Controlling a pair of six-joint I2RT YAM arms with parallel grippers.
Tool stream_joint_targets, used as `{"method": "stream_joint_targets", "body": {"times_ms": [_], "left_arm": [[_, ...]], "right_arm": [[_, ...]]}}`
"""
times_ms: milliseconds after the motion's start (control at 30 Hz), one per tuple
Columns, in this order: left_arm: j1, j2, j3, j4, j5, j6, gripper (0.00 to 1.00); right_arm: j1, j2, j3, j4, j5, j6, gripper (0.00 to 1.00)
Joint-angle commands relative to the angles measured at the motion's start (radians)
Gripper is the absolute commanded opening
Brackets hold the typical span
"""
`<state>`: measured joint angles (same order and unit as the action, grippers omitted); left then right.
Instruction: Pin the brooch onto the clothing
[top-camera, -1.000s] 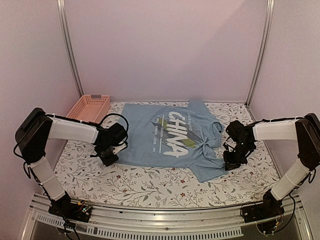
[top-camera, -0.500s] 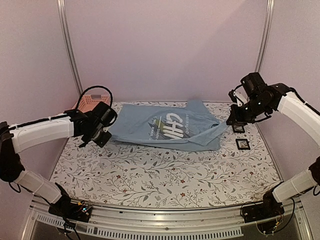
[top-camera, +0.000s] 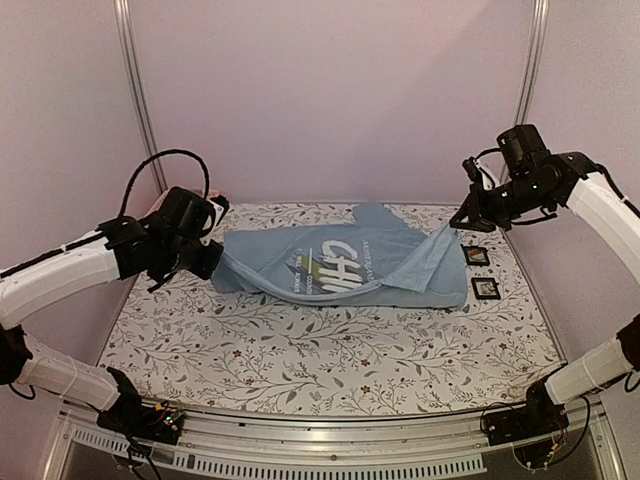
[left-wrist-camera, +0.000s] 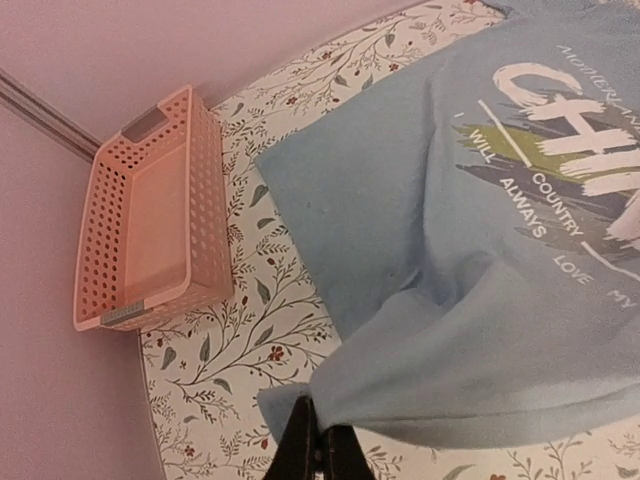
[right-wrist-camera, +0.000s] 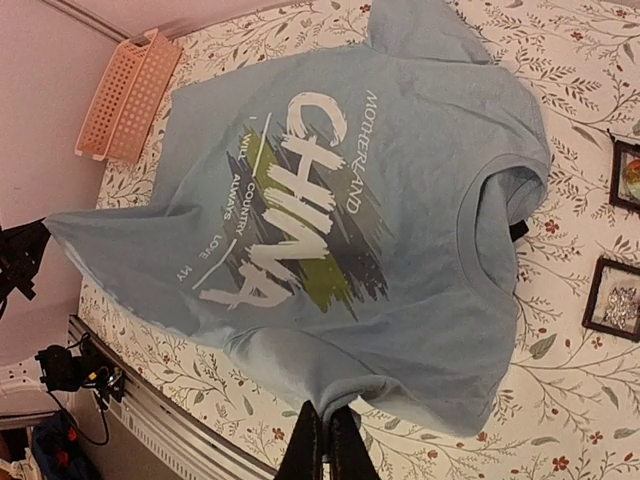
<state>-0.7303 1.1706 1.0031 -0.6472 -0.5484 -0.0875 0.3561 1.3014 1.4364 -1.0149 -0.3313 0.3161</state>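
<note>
The clothing is a light blue T-shirt with a white "CHINA" print. It hangs stretched between my two grippers, and its middle sags onto the flowered table. My left gripper is shut on the shirt's left edge, with the cloth bunched at its tips. My right gripper is raised at the back right, shut on a fold of the shirt's edge. I cannot make out the brooch for certain. One black frame holds something small and orange-green, cut off by the picture's edge.
Two small black square frames lie on the table to the right of the shirt. A pink slotted basket stands at the back left corner. Walls and metal posts close in the back and sides.
Both grippers closed on the shirt's edges and rose toward the back, lifting the flat shirt off the table. The two black frames came into view on the right.
</note>
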Motion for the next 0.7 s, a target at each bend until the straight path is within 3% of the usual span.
{"method": "stream_joint_targets", "body": {"times_ms": [0, 167, 233, 400, 533, 667], "left_arm": [[0.211, 0.24, 0.165, 0.245, 0.014, 0.15, 0.0], [0.293, 0.494, 0.501, 0.445, -0.128, 0.384, 0.0], [0.301, 0.557, 0.677, 0.486, -0.158, 0.482, 0.0], [0.302, 0.644, 0.985, 0.626, -0.135, 0.763, 0.0], [0.301, 0.662, 1.043, 0.631, -0.144, 0.902, 0.0], [0.288, 0.581, 0.917, 0.573, -0.167, 0.838, 0.0]], "right_arm": [[-0.088, 0.285, 0.279, 0.221, -0.029, -0.084, 0.0], [-0.129, 0.635, 0.857, 0.344, 0.073, -0.131, 0.0], [-0.154, 0.706, 1.074, 0.42, 0.069, -0.108, 0.0], [-0.233, 0.596, 0.998, 0.818, 0.079, -0.006, 0.0], [-0.249, 0.523, 0.985, 0.826, 0.065, -0.054, 0.0], [-0.248, 0.433, 0.83, 0.716, -0.013, -0.091, 0.0]]}}
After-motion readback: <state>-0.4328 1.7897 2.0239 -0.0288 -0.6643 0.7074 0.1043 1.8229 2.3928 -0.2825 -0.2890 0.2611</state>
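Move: The clothing's printed body lies spread beyond and between the hands, its near edge gathered up into both. Its middle is about 22 cm ahead, 26 cm right and 20 cm below the left hand, and some 22 cm ahead, 17 cm left and 27 cm below the right. The basket stands roughly 29 cm ahead and 14 cm left of the left hand. From the right hand, the near frame is about 12 cm ahead and 15 cm right, the far frame 25 cm ahead and 14 cm right. The clothing, still pinched at two corners, is flung out and up by both arms together: they sweep forward about 25 cm over the table, then swing up to end over 30 cm higher, the right hand drawing back some 7 cm as it climbs and drifting right. Both wrists tip the fingers upward, the right one more, around 65 degrees; the grips stay shut. ##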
